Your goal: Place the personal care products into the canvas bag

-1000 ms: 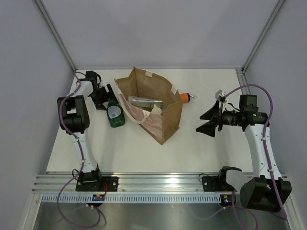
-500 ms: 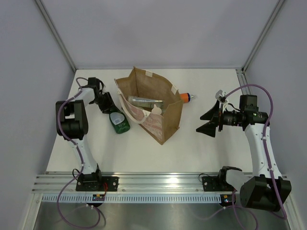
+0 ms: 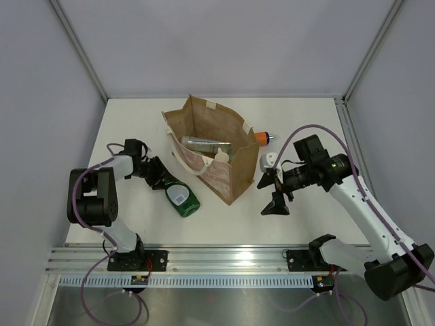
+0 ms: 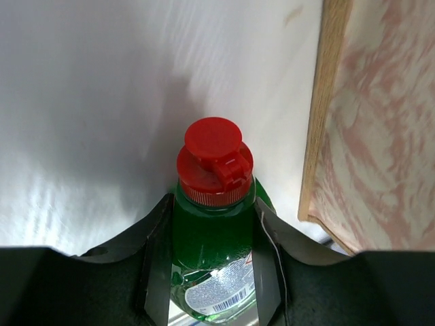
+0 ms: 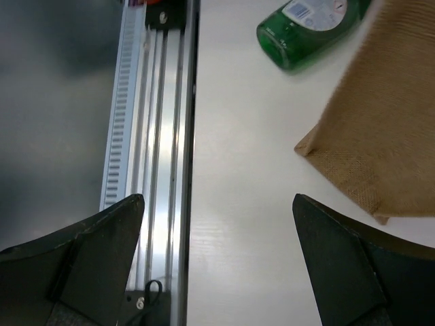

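My left gripper [image 3: 160, 178] [image 4: 214, 210] is shut on the green red-capped bottle [image 3: 182, 197] [image 4: 212, 231], its fingers pressing both sides just below the red cap [image 4: 214, 163]. The bottle also shows in the right wrist view [image 5: 309, 24]. The canvas bag [image 3: 214, 153] [image 4: 367, 122] [image 5: 380, 136] stands upright just to the right of it. Inside the bag lie a flat silver-grey tube [image 3: 204, 144] and a pale bottle [image 3: 221, 156]. An orange bottle [image 3: 264, 138] lies behind the bag's right corner. My right gripper [image 3: 272, 190] [image 5: 217, 198] is open over bare table by the bag's near right corner.
The aluminium rail [image 3: 224, 261] [image 5: 156, 136] runs along the near edge of the white table [image 3: 306, 122]. Grey enclosure walls stand on the left, right and far sides. A purple cable loops above the right arm [image 3: 306, 129].
The left gripper has shut on the green bottle and moved it from the bag's far left toward the near right. The right arm has swung in and forward to the bag's near right corner.
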Robot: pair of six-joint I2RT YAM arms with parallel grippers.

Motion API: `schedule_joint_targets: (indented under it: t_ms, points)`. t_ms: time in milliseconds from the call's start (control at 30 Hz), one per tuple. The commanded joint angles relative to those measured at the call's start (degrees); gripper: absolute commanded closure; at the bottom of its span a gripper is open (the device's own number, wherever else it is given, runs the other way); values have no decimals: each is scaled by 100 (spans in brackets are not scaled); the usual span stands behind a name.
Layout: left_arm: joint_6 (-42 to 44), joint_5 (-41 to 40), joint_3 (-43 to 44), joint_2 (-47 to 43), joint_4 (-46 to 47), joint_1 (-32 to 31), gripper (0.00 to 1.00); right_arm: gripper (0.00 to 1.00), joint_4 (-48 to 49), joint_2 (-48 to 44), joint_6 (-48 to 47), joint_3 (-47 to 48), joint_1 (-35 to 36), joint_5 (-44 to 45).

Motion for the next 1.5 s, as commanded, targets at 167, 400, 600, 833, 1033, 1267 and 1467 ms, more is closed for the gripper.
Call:
schedule_joint_targets:
  t_ms: [167, 400, 600, 833, 1033, 1267, 1467]
  points:
    - [-862, 402, -809, -862, 231, -33, 100, 1, 1438, 1020, 1231, 445, 3135, 3500]
    - [-1205, 507, -1258, -1336, 520, -50, 100, 0, 2650, 2920, 2996, 1620, 5141, 5629]
    - [-1372, 727, -1451, -1776, 653, -50, 100, 1, 3582, 3878, 4843, 2379, 5485, 6446]
    - [-1337, 1008, -1495, -1838, 758, -50, 100, 0, 4234, 4810, 4888, 2212, 5485, 6789]
    - [-1346, 1166, -1539, -1969, 802, -50, 100, 0, 4840, 5364, 4572, 2001, 5485, 8168]
    - [-1469, 1333, -1583, -2268, 767, -50, 100, 0, 5017, 5671, 4255, 1939, 5476, 8793]
    - [-1644, 1465, -1601, -2768, 618, -42, 100, 0, 4789, 5795, 4457, 1948, 5476, 8758]
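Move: The left gripper already holds the green bottle by its neck; the bottle's middle is about 6 cm back and 6 cm to its right, nearly level. From the right gripper, which goes for the bottle, that middle is roughly 9 cm ahead, 28 cm left and 20 cm below. The canvas bag's middle stands some 15 cm farther out and 13 cm to the right of the bottle's middle, about 9 cm higher. Sweep the wide-open right gripper about 26 cm left and 17 cm down, easing back at first, then forward past the near side of the bag to the green bottle's body; swing its fingers from pointing left to forward-left and steeply down, stopping with them astride the body. Keep the left grip on the neck, draw the bottle back towards the base, then raise it. ##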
